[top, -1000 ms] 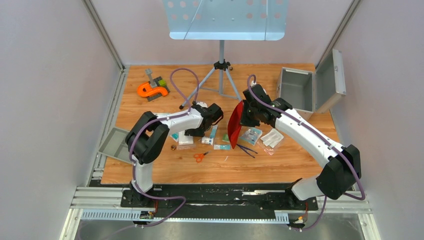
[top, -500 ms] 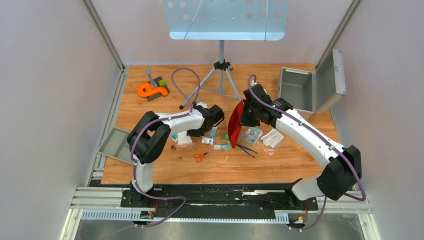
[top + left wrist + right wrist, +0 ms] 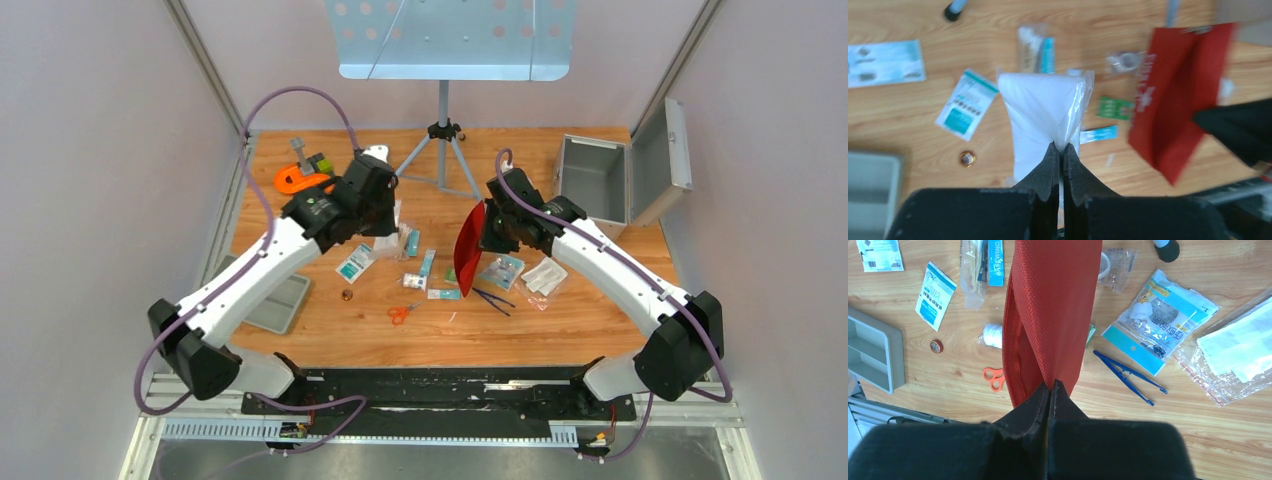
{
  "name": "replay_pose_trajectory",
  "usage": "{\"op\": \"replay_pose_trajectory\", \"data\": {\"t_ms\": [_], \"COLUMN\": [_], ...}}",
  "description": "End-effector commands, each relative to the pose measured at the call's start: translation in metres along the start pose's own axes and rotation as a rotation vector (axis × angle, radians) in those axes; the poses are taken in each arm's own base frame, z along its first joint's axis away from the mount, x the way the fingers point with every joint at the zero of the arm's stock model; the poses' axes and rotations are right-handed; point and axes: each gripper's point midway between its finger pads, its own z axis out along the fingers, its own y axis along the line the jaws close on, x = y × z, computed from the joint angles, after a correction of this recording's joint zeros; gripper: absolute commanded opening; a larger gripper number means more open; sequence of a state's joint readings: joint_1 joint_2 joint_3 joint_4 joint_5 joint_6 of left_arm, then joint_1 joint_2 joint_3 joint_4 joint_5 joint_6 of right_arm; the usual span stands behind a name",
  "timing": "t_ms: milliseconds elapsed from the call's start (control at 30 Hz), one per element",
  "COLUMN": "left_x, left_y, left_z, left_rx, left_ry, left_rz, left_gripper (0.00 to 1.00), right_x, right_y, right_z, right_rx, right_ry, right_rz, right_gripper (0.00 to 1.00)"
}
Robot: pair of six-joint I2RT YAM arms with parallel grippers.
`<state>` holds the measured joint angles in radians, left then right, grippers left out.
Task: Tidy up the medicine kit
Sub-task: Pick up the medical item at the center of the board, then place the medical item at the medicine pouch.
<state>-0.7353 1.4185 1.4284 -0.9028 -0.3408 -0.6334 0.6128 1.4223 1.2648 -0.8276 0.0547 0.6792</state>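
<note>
A silver-grey metal case stands at the far right with its lid (image 3: 665, 160) swung open. My left gripper (image 3: 1058, 148) is shut on the edge of a white packet in clear plastic (image 3: 1040, 110), which hangs above the table; in the top view the left gripper (image 3: 385, 225) is left of centre. My right gripper (image 3: 1050, 385) is shut on the rim of the medicine kit, a red zip pouch (image 3: 1053, 305), which hangs with its mouth open. The red pouch (image 3: 471, 248) hangs right of the white packet (image 3: 388, 243).
Small packets (image 3: 420, 270), orange scissors (image 3: 399, 313), blue tweezers (image 3: 495, 298) and a clear bag of white sheets (image 3: 545, 275) lie mid-table. A grey tray (image 3: 285, 300) sits at the left edge, partly under my left arm. A tripod stand (image 3: 443, 150) and an orange tool (image 3: 295, 180) are at the back.
My left gripper has shut on the white packet and lifted it off the table as the arm stretched out and back. The right arm and red pouch have not moved.
</note>
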Motion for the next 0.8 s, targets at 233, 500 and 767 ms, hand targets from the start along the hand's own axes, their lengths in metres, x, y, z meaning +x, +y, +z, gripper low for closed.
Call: {"op": "replay_pose_trajectory", "data": {"t_ms": [233, 500, 767], "left_x": [-0.059, -0.040, -0.015], "left_y": [-0.138, -0.167, -0.156], "left_z": [-0.102, -0.092, -0.056], "left_rx": [0.956, 1.172, 1.087], "left_ry": [-0.007, 0.133, 0.196], "left_rz": [-0.168, -0.258, -0.315], "left_gripper": [0.00, 0.00, 0.00], "right_x": [-0.009, -0.009, -0.006], "right_y": [0.029, 0.032, 0.039], "right_z": [-0.003, -0.004, -0.010], "right_rx": [-0.101, -0.109, -0.149], "right_ry": [-0.033, -0.038, -0.020], "right_rz": [-0.007, -0.006, 0.002], "right_gripper": [0.00, 0.00, 0.00]}}
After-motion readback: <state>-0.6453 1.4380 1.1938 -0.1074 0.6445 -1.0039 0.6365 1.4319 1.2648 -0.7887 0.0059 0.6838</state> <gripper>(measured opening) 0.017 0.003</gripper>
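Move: The left hand already holds the white packet, taken to the open red bag, whose middle lies some 16 cm to its right, about level ahead and 11 cm lower. On the table some 20 cm below that hand, the blue tube lies 3 cm ahead and 8 cm right, the gauze roll 4 cm right and 1 cm back, and the green packet straight right about 14 cm. From the right hand, which grips the bag, the bag's middle is 3 cm left, 1 cm ahead and 5 cm below. Keeping its pinch on the white packet, the left hand sweeps about 14 cm to the right towards the red bag, arching up some 10 cm and then sinking about 4, drifting a little back. Its wrist rolls some 60 degrees, turning the fingers from forward-down to point right. The right hand keeps hold of the bag's edge and eases it about 2 cm left to meet the packet. ##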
